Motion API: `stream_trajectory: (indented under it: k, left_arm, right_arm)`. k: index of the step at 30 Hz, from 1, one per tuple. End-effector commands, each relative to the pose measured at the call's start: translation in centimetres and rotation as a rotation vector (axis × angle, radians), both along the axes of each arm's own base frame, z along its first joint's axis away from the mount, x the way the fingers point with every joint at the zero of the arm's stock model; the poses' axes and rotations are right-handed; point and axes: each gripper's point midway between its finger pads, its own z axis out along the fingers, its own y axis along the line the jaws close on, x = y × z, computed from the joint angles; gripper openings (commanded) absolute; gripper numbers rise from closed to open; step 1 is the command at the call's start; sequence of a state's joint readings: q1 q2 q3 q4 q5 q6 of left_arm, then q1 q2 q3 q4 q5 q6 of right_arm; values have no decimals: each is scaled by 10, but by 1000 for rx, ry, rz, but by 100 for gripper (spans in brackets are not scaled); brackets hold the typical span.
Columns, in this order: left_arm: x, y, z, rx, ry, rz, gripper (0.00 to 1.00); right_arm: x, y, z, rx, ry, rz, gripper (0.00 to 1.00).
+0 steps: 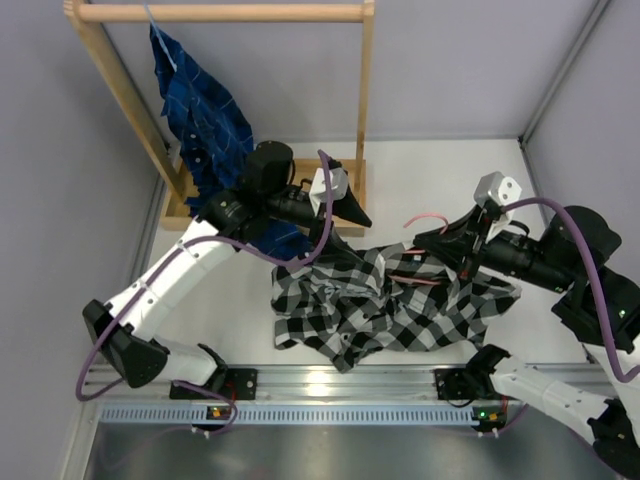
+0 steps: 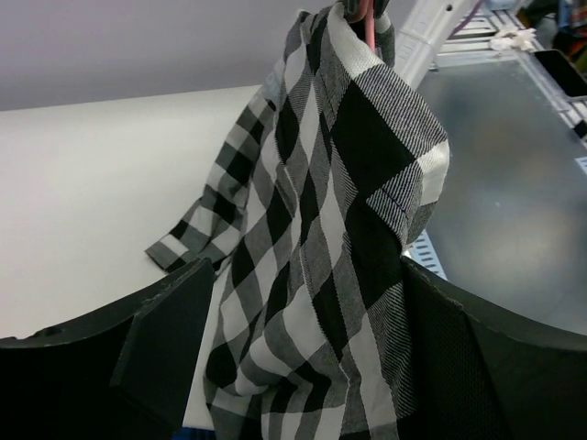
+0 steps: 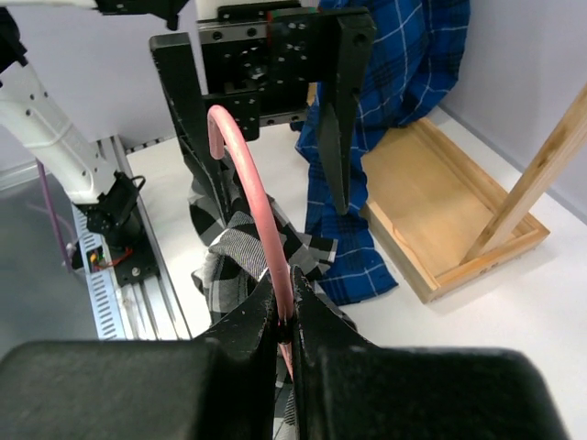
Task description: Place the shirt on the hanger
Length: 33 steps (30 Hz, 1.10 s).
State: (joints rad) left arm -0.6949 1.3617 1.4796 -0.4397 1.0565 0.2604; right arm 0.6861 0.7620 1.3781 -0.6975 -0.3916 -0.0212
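Note:
The black-and-white checked shirt [image 1: 390, 305] lies bunched on the white table between the two arms, with part of it lifted up over the pink hanger [image 1: 428, 217]. My right gripper [image 3: 284, 307] is shut on the hanger's wire [image 3: 240, 174], just below its hook. My left gripper [image 2: 307, 266] stands open, and a hanging fold of the shirt [image 2: 321, 211] drapes down between its wide jaws and brushes the right finger [image 2: 477, 367]. From above, the left gripper [image 1: 352, 215] is at the shirt's far edge, facing the right gripper [image 1: 448, 245].
A wooden rack [image 1: 220, 12] stands at the back left on a wooden tray base [image 3: 440, 211]. A dark blue plaid shirt [image 1: 205, 120] hangs from it. An aluminium rail [image 1: 340, 380] runs along the near table edge. Walls close in on both sides.

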Motion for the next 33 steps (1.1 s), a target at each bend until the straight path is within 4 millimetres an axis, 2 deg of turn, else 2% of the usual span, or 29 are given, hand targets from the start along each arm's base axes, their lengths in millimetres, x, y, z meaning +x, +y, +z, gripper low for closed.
stream_trajectory:
  k: [1, 10, 12, 13, 16, 17, 18, 19, 24, 25, 26, 27, 28, 31, 32, 33]
  left_arm:
    - [-21, 0, 13, -46, 40, -163, 84]
    - [-24, -7, -2, -13, 99, -183, 86]
    - [-25, -11, -4, -4, 103, -174, 76]
    - [-26, -11, -5, -2, 104, -176, 62]
    - [-26, -13, -8, 8, 111, -165, 42]
    - [-26, -12, -8, 8, 112, -163, 22]
    - [-26, -12, -9, 9, 113, -161, 14]
    - [-24, -12, -9, 11, 109, -147, 2]
    - [-31, -7, -2, -9, 74, -156, 0]
    - [-32, -6, -1, -12, 69, -160, 0]
    - [-33, -4, 2, -18, 57, -157, 0]
    - [-35, -3, 3, -19, 54, -160, 0]
    - [-35, -2, 3, -17, 53, -159, 0]
    - [-37, 2, 5, -4, 46, -152, 0]
    - [-38, 3, 6, -1, 48, -153, 0]
    - [-41, 5, 6, 0, 53, -160, 0]
  right_arm:
    - [-5, 7, 1, -5, -19, 57, 0]
    - [6, 12, 10, 7, -46, 38, 0]
    - [6, 14, 10, 13, -48, 45, 0]
    - [7, 16, 12, 20, -50, 49, 0]
    - [9, 16, 14, 31, -50, 43, 0]
    - [10, 15, 14, 37, -47, 33, 0]
    - [11, 15, 16, 44, -53, 25, 0]
    - [12, 14, 17, 51, -51, 11, 0]
    - [10, 12, 10, 53, -45, 9, 0]
    - [8, 13, 6, 48, -35, 20, 8]
    - [5, 11, 0, 40, -28, 28, 43]
    - [3, 9, -4, 33, -18, 24, 60]
    - [2, 2, -16, -11, 0, -1, 68]
    - [-6, -25, -35, -101, 26, -77, 66]
    - [-18, -41, -46, -126, 48, -102, 66]
    - [-24, -47, -50, -132, 52, -110, 65]
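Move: Just behind and below the left fingers, some 2 cm back, 1 cm right and 2 cm down, lies the shirt's upper fold, already between the open jaws. The hanger's hook stands roughly 9 cm to this hand's right, 2 cm ahead and 5 cm higher, and the wooden rack's base about 24 cm ahead, 20 cm left and far below. From the right hand, still pinching the hanger, that fold is about 11 cm left, 2 cm ahead and 8 cm lower. Easing back and down onto the shirt fold, about 3 cm in all, the left hand turns slightly clockwise, closes its open fingers and pinches the cloth. The right hand keeps hold of the hanger, creeping forward, left and down by a centimetre or so; only once the left has closed does it open, let go, and slip right, down and back some 4 cm. ##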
